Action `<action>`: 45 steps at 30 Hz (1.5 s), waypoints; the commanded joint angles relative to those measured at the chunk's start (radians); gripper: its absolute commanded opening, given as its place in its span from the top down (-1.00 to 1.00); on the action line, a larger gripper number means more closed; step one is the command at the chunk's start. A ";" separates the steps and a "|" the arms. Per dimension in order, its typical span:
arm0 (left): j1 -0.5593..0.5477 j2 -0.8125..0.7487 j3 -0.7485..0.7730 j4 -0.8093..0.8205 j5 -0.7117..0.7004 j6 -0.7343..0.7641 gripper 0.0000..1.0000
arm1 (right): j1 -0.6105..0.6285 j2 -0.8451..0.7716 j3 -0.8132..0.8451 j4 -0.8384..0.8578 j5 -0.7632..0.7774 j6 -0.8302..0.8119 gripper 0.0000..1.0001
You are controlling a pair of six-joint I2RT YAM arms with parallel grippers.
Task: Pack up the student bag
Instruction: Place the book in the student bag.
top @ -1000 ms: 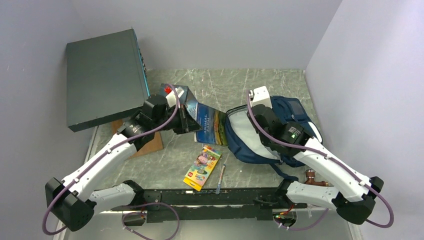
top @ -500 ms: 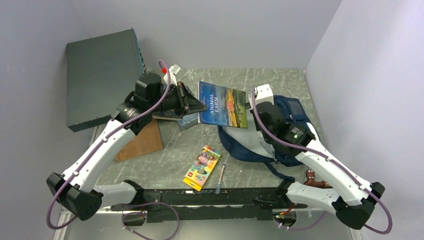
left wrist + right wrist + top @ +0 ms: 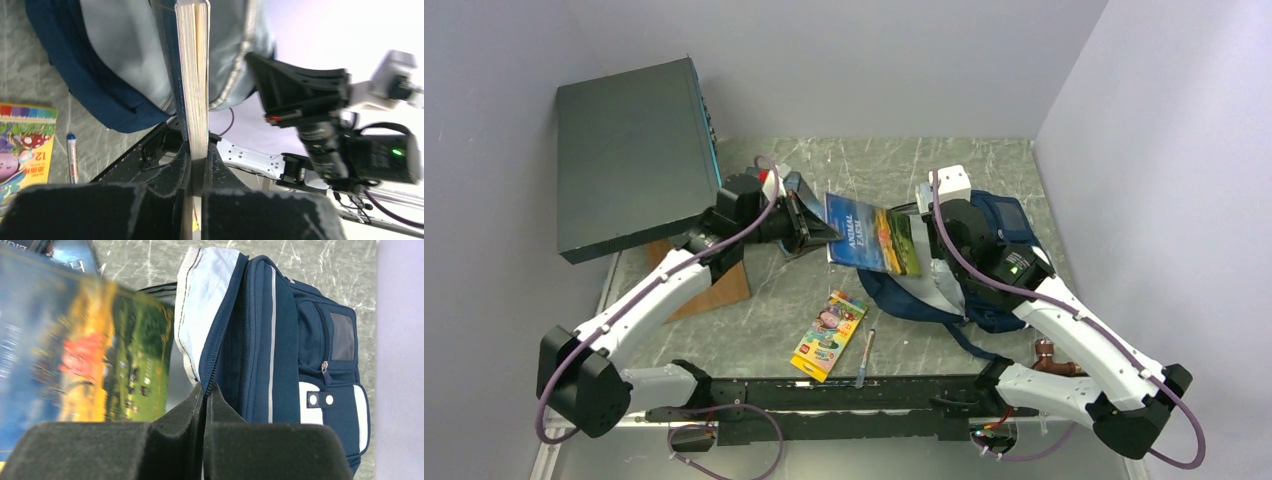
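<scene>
The student bag, navy with pale stripes, lies at the right of the table. My right gripper is shut on the zipper edge of its upper flap, holding the mouth open so the pale lining shows. My left gripper is shut on one end of a blue "Animal Farm" book. The book hangs above the table, tilted, its front cover up, its far end at the bag's mouth. In the left wrist view its page edge runs straight out from the fingers toward the opening.
A big dark grey-green box leans at the back left over a brown board. A crayon box and a pen lie near the front. Another book lies behind the held one.
The left arm has moved up a little, and the book has turned with its end now at the bag's mouth. The right gripper still holds the flap.
</scene>
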 commanded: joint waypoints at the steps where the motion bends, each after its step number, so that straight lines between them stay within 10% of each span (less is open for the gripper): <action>1: -0.066 0.037 -0.077 0.283 0.035 -0.108 1.00 | -0.002 -0.001 0.076 0.150 -0.004 0.027 1.00; 9: -0.250 0.290 -0.111 0.732 -0.038 -0.247 1.00 | -0.002 0.001 0.075 0.154 -0.046 0.044 1.00; 22: -0.333 0.616 0.045 0.959 -0.289 -0.251 1.00 | -0.003 -0.044 0.109 0.079 -0.126 0.008 1.00; 45: -0.459 1.014 0.384 0.954 -0.472 -0.324 1.00 | -0.010 0.023 0.180 0.107 -0.155 -0.012 1.00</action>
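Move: The book is already in my left fingers, its free end reaching to my right. The bag's mouth lies about 24 cm to that hand's right, 5 cm ahead and some 16 cm below. The crayon box is roughly 5 cm right and 4 cm back, 29 cm down; the pen 13 cm right and 8 cm back on the same tabletop. From my right hand, pinching the bag's flap, the mouth is some 5 cm left and 12 cm below, straight across. I carry the gripped book about 25 cm to the right with my left hand, sinking as I start and drifting slightly back, then running nearly level and forward into the bag's open mouth, and finally dipping again, some 17 cm lower in all. Meanwhile my right hand keeps its pinch on the flap and eases it 2 to 3 cm left and about 2 cm up. ##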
